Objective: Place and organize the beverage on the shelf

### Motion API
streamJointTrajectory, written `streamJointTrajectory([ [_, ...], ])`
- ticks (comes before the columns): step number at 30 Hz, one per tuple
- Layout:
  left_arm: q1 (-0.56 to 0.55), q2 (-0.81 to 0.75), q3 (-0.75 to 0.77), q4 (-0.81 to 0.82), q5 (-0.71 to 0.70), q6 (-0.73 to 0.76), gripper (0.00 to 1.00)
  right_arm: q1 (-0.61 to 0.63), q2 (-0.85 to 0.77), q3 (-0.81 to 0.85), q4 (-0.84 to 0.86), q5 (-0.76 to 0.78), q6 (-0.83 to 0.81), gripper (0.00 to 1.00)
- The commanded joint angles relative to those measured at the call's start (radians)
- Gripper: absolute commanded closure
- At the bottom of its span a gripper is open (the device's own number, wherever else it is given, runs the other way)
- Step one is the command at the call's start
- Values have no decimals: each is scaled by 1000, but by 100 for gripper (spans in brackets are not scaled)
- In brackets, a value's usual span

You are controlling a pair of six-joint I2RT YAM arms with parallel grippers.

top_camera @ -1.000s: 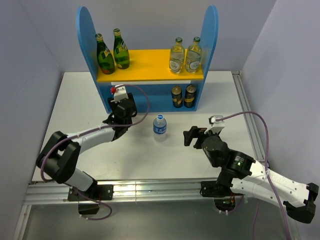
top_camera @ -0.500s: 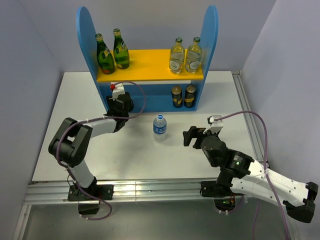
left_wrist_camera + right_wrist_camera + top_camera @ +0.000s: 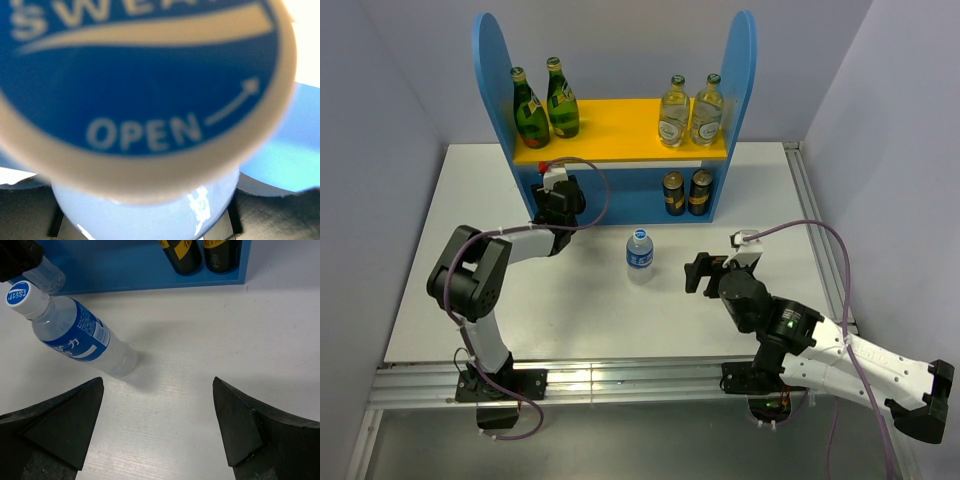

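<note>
The shelf [image 3: 620, 130] stands at the back of the table. Two green bottles [image 3: 546, 104] stand on the left of its yellow board and two clear glass bottles [image 3: 690, 111] on the right. One water bottle [image 3: 639, 250] [image 3: 75, 330] stands upright on the table in front of the shelf. My left gripper [image 3: 560, 197] [image 3: 145, 220] is shut on a second water bottle [image 3: 150, 75] [image 3: 47, 277] at the left end of the lower level; its blue cap fills the left wrist view. My right gripper [image 3: 698, 272] [image 3: 157, 385] hangs open, just right of the standing bottle, nothing between its fingers.
Two dark cans with yellow labels [image 3: 686, 193] [image 3: 200, 252] stand on the right of the shelf's lower level. The shelf's tall blue side panels [image 3: 490, 60] rise at both ends. Grey walls close in on the left and right of the white table [image 3: 470, 300].
My left arm has stretched forward, carrying its bottle up to the shelf's lower level. The right gripper has crept slightly left; the standing bottle has not moved.
</note>
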State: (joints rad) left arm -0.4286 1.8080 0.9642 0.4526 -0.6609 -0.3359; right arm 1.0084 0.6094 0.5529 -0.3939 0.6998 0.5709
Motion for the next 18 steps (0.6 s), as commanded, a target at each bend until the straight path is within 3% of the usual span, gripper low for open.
streamJointTrajectory([
  [1, 25, -3, 90, 127, -20, 17, 100, 4, 7, 13, 15, 29, -2, 4],
  [4, 36, 7, 106, 91, -13, -3, 94, 4, 7, 15, 15, 29, -2, 4],
  [5, 37, 8, 108, 89, -8, -5, 73, 4, 7, 13, 16, 29, -2, 4],
  [7, 40, 5, 102, 98, 4, -2, 47, 4, 7, 13, 15, 29, 0, 4],
  [9, 40, -4, 91, 98, 9, -6, 2, 4, 4, 13, 15, 29, 1, 4],
  [18, 22, -98, 93, -30, -6, -15, 1, 6, -10, 10, 13, 29, 1, 4],
])
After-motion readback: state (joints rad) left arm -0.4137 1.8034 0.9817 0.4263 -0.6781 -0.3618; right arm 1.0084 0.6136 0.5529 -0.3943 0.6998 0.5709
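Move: The left gripper already has the Pocari bottle in its grip at the left end of the lower shelf, its standing spot straight below the hand, about 10 cm down. The shelf's left side panel is about 5 cm to the left, level with the hand. The two dark cans stand about 25 cm to the right, level in depth and about 4 cm lower. The second water bottle is about 21 cm back and 16 cm right, 3 cm lower. From the right hand that standing spot lies some 24 cm ahead, 27 cm left and 17 cm lower. Ease the left gripper about 1 cm forward and left, deeper into the lower shelf and towards its left side panel, with the Pocari bottle still between the fingers. Partway through, open the fingers wide to let go of the bottle's upper part, rising about half a centimetre and easing slightly back at the very end. Keep the wrist almost unturned. ##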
